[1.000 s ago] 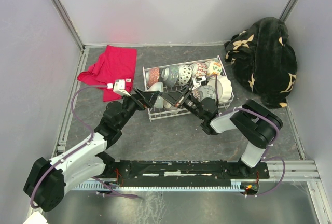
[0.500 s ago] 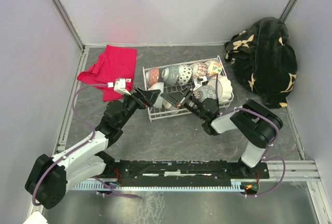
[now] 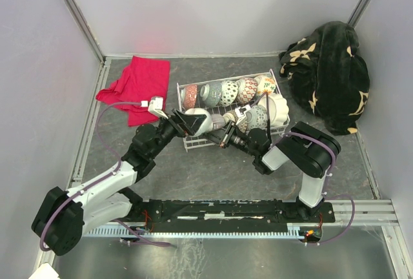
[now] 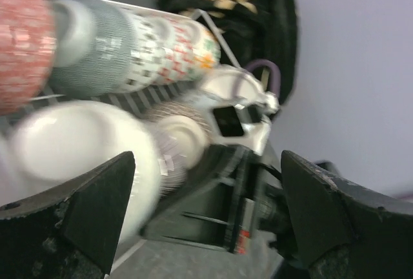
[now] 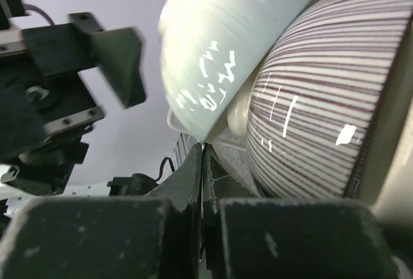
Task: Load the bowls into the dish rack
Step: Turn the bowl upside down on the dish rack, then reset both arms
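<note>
The dish rack (image 3: 226,79) stands mid-table with a back row of patterned bowls (image 3: 222,92), seen close in the left wrist view as red (image 4: 19,40) and grey (image 4: 97,50) ones. In its front row a plain white bowl (image 3: 197,119) leans beside a striped bowl (image 3: 219,122). My left gripper (image 3: 184,123) is open at the rack's front left corner. The white bowl (image 4: 71,150) is by its left finger (image 4: 84,214). My right gripper (image 3: 226,138) is shut and empty, its tips (image 5: 203,148) just under the white bowl's rim (image 5: 226,46), next to the striped bowl (image 5: 316,98).
A red cloth (image 3: 135,85) lies left of the rack. A black floral blanket (image 3: 329,75) is heaped at the back right. Grey walls close in the table on three sides. The two grippers face each other closely at the rack's front.
My right gripper has dropped from over the rack to its front edge, still shut. My left gripper edged toward the rack. The white bowl now stands more upright.
</note>
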Robot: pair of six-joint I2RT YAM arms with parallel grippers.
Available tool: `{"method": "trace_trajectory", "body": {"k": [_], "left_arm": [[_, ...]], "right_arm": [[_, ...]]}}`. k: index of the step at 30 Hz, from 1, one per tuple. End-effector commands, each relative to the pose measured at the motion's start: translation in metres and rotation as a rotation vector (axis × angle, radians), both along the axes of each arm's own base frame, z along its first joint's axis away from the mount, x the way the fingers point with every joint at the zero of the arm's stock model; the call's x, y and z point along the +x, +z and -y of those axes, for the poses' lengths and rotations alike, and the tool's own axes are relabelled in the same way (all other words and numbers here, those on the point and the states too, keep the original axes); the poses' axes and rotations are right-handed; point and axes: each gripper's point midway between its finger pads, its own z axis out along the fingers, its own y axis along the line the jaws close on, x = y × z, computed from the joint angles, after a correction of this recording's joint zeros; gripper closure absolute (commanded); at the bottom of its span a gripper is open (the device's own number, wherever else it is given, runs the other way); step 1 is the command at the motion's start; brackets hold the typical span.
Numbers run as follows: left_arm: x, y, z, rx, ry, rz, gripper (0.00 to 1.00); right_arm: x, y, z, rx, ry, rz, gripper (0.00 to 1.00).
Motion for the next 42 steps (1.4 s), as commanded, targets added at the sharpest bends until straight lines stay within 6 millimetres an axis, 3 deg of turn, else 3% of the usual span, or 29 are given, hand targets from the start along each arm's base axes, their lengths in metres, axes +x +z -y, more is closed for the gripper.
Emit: {"method": "trace_trajectory", "body": {"k": [1, 14, 23, 26, 35, 42], "left_arm": [[-0.035, 0.069, 0.03, -0.142, -0.208, 0.155, 0.01], [-0.035, 0.065, 0.028, -0.132, -0.198, 0.146, 0.01], [-0.034, 0.066, 0.023, -0.113, -0.169, 0.156, 0.01], [-0.034, 0.07, 0.018, -0.11, -0.151, 0.17, 0.01], [-0.034, 0.072, 0.009, -0.092, -0.109, 0.183, 0.01], [-0.022, 0.061, -0.013, -0.002, 0.021, 0.136, 0.01]], "right_arm": [[-0.004, -0.026, -0.001, -0.022, 0.009, -0.089, 0.98], [-0.009, -0.018, 0.009, -0.083, -0.009, -0.065, 0.97], [-0.027, 0.007, 0.013, -0.15, 0.016, -0.01, 0.77], [-0.036, 0.026, 0.017, -0.214, 0.01, 0.04, 0.73], [-0.055, 0.072, 0.058, -0.342, -0.059, 0.114, 0.67], [-0.07, 0.093, 0.13, -0.533, -0.207, 0.191, 0.53]]}}
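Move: Close beyond the left fingers lies the tilted white bowl, its middle about 3 cm ahead, 1 cm right and 5 cm below that hand. Counted from the right hand, whose shut fingertips are at its lower rim, it is some 6 cm ahead, 3 cm left and 1 cm higher. The striped bowl stands about 6 cm ahead and 4 cm right of the right hand, level with it; the red bowl lies roughly 10 cm ahead, 2 cm left and 7 cm below the left hand. Backing off the white bowl, the wide-open left hand quickly draws back, right and up about 3 cm each, yawing some 10 degrees clockwise, pauses, then rises another 2 cm while easing left. The right hand holds its shut fingertips at the rim at first, then leaves it, swinging up, back and right by about 13 cm in all, its fingers opening partway and the wrist rolling and tipping up. ##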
